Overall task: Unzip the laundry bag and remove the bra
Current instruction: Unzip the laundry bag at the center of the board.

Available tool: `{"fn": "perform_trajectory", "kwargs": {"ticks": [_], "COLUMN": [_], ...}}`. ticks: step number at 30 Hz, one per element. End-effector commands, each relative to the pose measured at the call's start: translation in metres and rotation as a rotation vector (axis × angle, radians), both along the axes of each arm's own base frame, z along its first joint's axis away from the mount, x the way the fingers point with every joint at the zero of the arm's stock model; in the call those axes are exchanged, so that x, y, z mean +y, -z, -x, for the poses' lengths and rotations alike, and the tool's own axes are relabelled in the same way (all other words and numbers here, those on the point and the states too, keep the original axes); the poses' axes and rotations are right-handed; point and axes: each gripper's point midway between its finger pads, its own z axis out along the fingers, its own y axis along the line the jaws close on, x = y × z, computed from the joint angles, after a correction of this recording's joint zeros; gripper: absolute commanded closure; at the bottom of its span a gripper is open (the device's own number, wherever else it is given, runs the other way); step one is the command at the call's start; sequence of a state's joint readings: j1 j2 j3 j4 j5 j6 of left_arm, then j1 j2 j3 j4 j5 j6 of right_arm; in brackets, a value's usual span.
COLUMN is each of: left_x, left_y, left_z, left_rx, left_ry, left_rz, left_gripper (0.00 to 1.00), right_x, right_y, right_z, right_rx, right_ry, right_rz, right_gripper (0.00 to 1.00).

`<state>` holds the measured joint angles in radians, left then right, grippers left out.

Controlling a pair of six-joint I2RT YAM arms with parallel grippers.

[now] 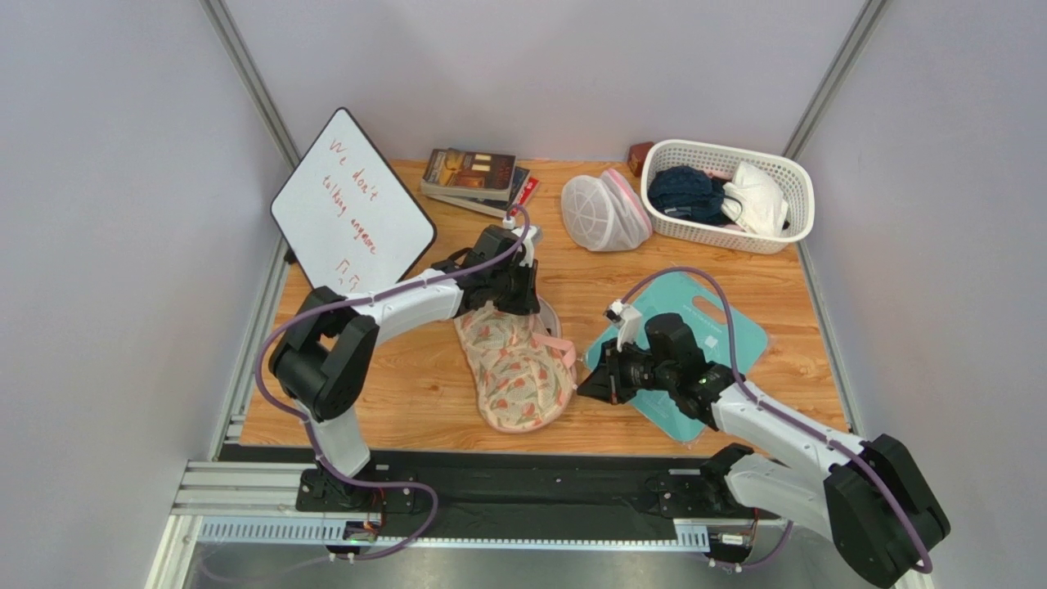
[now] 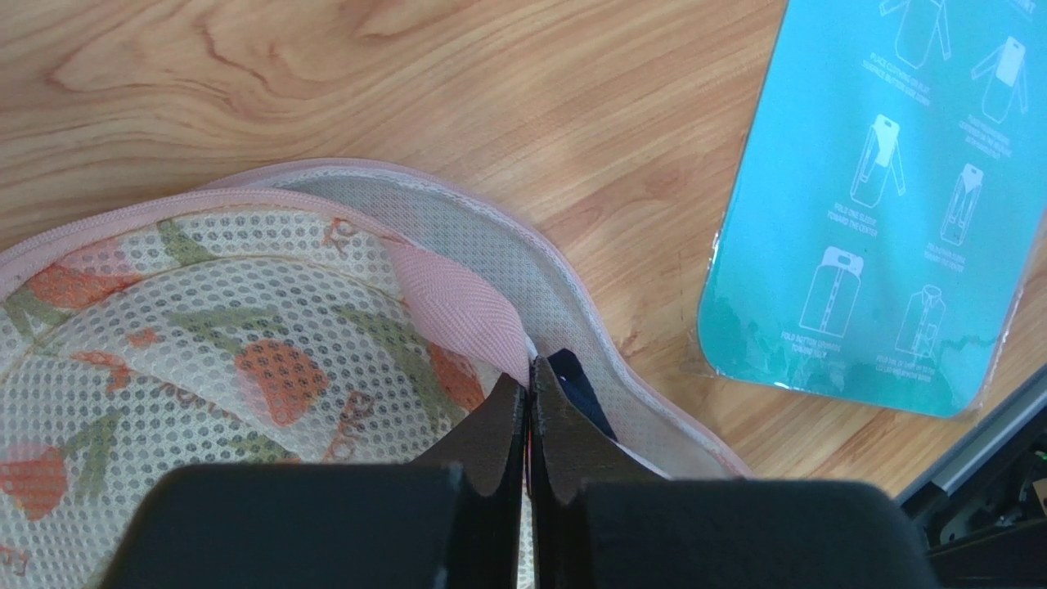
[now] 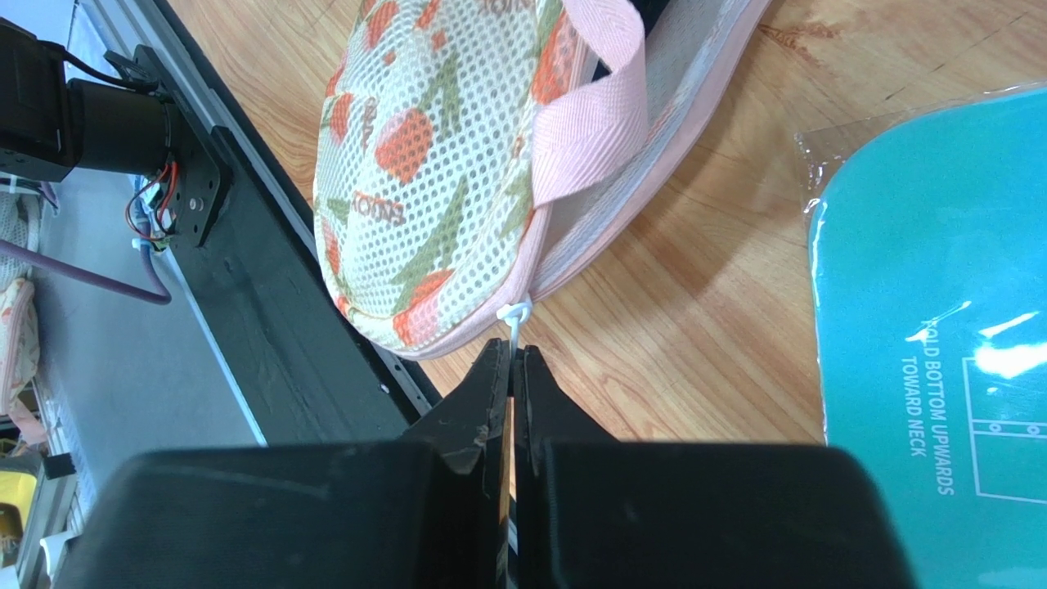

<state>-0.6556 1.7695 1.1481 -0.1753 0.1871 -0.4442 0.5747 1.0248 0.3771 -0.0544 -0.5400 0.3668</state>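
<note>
The laundry bag [image 1: 516, 362] lies flat mid-table, cream mesh with orange flowers and pink edging; it also fills the lower left of the left wrist view [image 2: 221, 356] and the top of the right wrist view [image 3: 418, 160]. Its zip stands partly open along the right edge, showing white lining and a dark blue bit of the bra [image 2: 575, 383] inside. My left gripper [image 1: 526, 301] [image 2: 531, 383] is shut on the bag's edge beside the pink loop strap [image 2: 449, 307]. My right gripper [image 1: 588, 384] [image 3: 510, 356] is shut on the white zipper pull [image 3: 513, 322] at the bag's near right edge.
A teal folding board [image 1: 688, 356] lies right of the bag under the right arm. At the back stand a whiteboard [image 1: 350, 203], books [image 1: 473, 178], a white mesh dome bag [image 1: 605, 211] and a white basket [image 1: 728, 236] of clothes. A black rail [image 1: 516, 485] runs along the near edge.
</note>
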Motion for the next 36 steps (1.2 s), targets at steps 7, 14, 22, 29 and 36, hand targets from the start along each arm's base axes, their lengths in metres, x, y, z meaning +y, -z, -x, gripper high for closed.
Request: {"fn": "perform_trajectory", "kwargs": {"ticks": [7,14,22,29,36], "left_x": [0.032,0.057,0.081,0.088,0.09], "left_y": [-0.041,-0.044,-0.047,-0.049,-0.068], "left_z": [-0.043,-0.053,-0.063,-0.068,-0.065], "left_rx": [-0.132,-0.141,-0.16,-0.173,-0.222], "left_ry": [-0.132,-0.192,-0.26,-0.275,-0.27], "left_rz": [0.048,0.051,0.042,0.034,0.055], "left_gripper": [1.0,1.0,1.0,1.0,1.0], "right_x": [0.009,0.011,0.013,0.014,0.017], "right_y": [-0.003,0.0,0.001,0.002,0.002], "right_z": [0.013,0.016,0.018,0.019,0.019], "right_rx": [0.015,0.021,0.026,0.03,0.033], "right_ry": [-0.031,-0.035,-0.036,-0.035,-0.036], "right_rz": [-0.026,-0.022,-0.021,-0.017,-0.013], "right_gripper": [1.0,1.0,1.0,1.0,1.0]}}
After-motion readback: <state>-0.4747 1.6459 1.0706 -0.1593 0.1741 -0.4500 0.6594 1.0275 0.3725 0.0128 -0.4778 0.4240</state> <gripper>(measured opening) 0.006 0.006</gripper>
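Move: The left hand already holds the pink strap near its end at the bag's edge; the white zip pull, held by its cord in the right hand, lies about 12 cm back and 7 cm right of it, 3 cm lower. The bag's middle is 9 cm back and 4 cm left, the books 22 cm ahead and 10 cm left. From the right hand the zip pull is 1 cm ahead, 2 cm left, just below, and the teal board's middle 6 cm ahead, 18 cm right. Keeping its pinch on the strap, the left hand drags this end of the laundry bag left and forward, away from the held zip pull, for about 8 cm in all, rising some 2 cm and turning about 10 degrees counter-clockwise as it slows near the end. The right hand anchors the zip by keeping its closed fingers on the pull's white cord, drifting only about 1.5 cm left after the bag while the zip's edge is drawn past the slider. ##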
